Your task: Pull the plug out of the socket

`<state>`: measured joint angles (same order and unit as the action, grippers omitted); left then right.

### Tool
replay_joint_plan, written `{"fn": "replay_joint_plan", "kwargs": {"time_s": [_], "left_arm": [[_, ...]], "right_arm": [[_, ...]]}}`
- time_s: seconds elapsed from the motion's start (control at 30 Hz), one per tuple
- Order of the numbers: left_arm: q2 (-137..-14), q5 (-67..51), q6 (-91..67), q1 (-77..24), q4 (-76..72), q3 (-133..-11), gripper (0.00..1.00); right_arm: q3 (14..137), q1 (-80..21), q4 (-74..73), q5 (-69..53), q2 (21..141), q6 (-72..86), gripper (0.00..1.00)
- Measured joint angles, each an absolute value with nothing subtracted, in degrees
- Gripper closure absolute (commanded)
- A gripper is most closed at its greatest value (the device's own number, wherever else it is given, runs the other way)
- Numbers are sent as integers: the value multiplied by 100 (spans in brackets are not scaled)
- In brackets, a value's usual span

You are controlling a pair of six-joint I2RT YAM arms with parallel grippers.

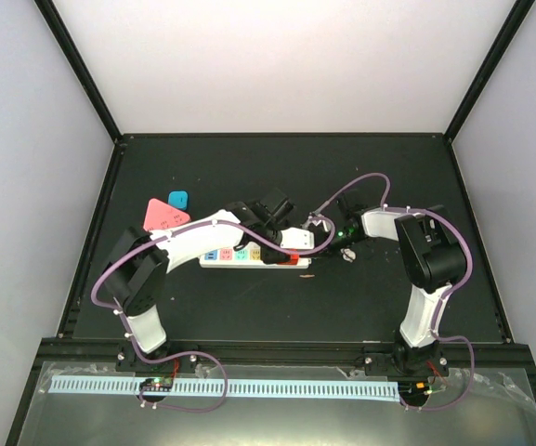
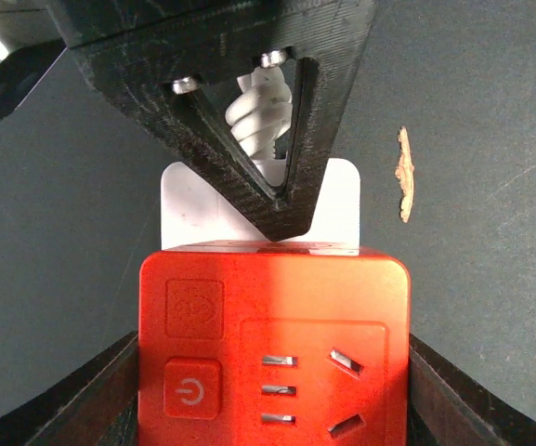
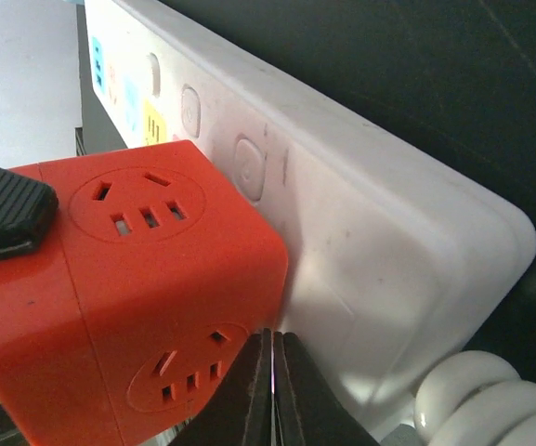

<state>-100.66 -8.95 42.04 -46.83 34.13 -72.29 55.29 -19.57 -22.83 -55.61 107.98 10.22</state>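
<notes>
The socket, a long white power strip [image 1: 240,255] with pastel outlet faces, lies mid-table; its end shows in the left wrist view [image 2: 337,209] and right wrist view [image 3: 360,232]. The plug, a red cube adapter [image 2: 272,344], sits on that end and also shows in the right wrist view [image 3: 128,288] and as a red edge from above [image 1: 293,262]. My left gripper [image 2: 272,395] is shut on the red plug, one finger [image 2: 435,395] on each side. My right gripper [image 3: 273,372] is shut and empty, its tips pressed on the strip right beside the plug.
The strip's white twisted cord [image 3: 490,400] curls off its end behind my right gripper. A pink triangular piece [image 1: 163,216] and a small blue piece [image 1: 178,199] lie at the back left. A small white object [image 1: 349,253] lies right of the strip.
</notes>
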Motion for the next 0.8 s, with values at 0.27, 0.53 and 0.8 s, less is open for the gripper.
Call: {"fn": "replay_joint_plan", "kwargs": {"time_s": [0.27,0.53,0.8], "left_arm": [[-10014,-982,4130,-4639,3481,-7234,76],[-9974,-1881,3721,-4351,3564,-7920,76],[-9636,-2084,3745,-4346,3708,-7955,77]], "right_arm": [[5596,-1988,-2296,-5507,10849,972,94],[5640,-2023,-2222,-5393,10849,921,94],[5658,-2025,-2215,-5387,10849,884,93]]}}
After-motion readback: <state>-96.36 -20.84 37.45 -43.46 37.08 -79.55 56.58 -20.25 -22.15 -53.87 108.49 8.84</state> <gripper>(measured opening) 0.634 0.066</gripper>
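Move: The left gripper already grips the red plug, whose middle is about 1 cm below the hand point, straight beneath. The plug sits on the white socket strip's last outlet at the cord end; the strip's middle is roughly 7 cm to the left and 5 cm down. From the right gripper, closed at the strip's blank cord end, the plug is some 3 cm to the left and 3 cm up, and the strip's middle about 10 cm to the left. Draw the left gripper up off the strip, plug pinched throughout: pull almost in place at first, then rise briskly to about 8 cm in all, drifting a couple of centimetres right and rolling some 15 degrees so the fingertips swing further right. Keep the right gripper's closed tips on the strip's cord end, letting them creep less than 1 cm forward. ##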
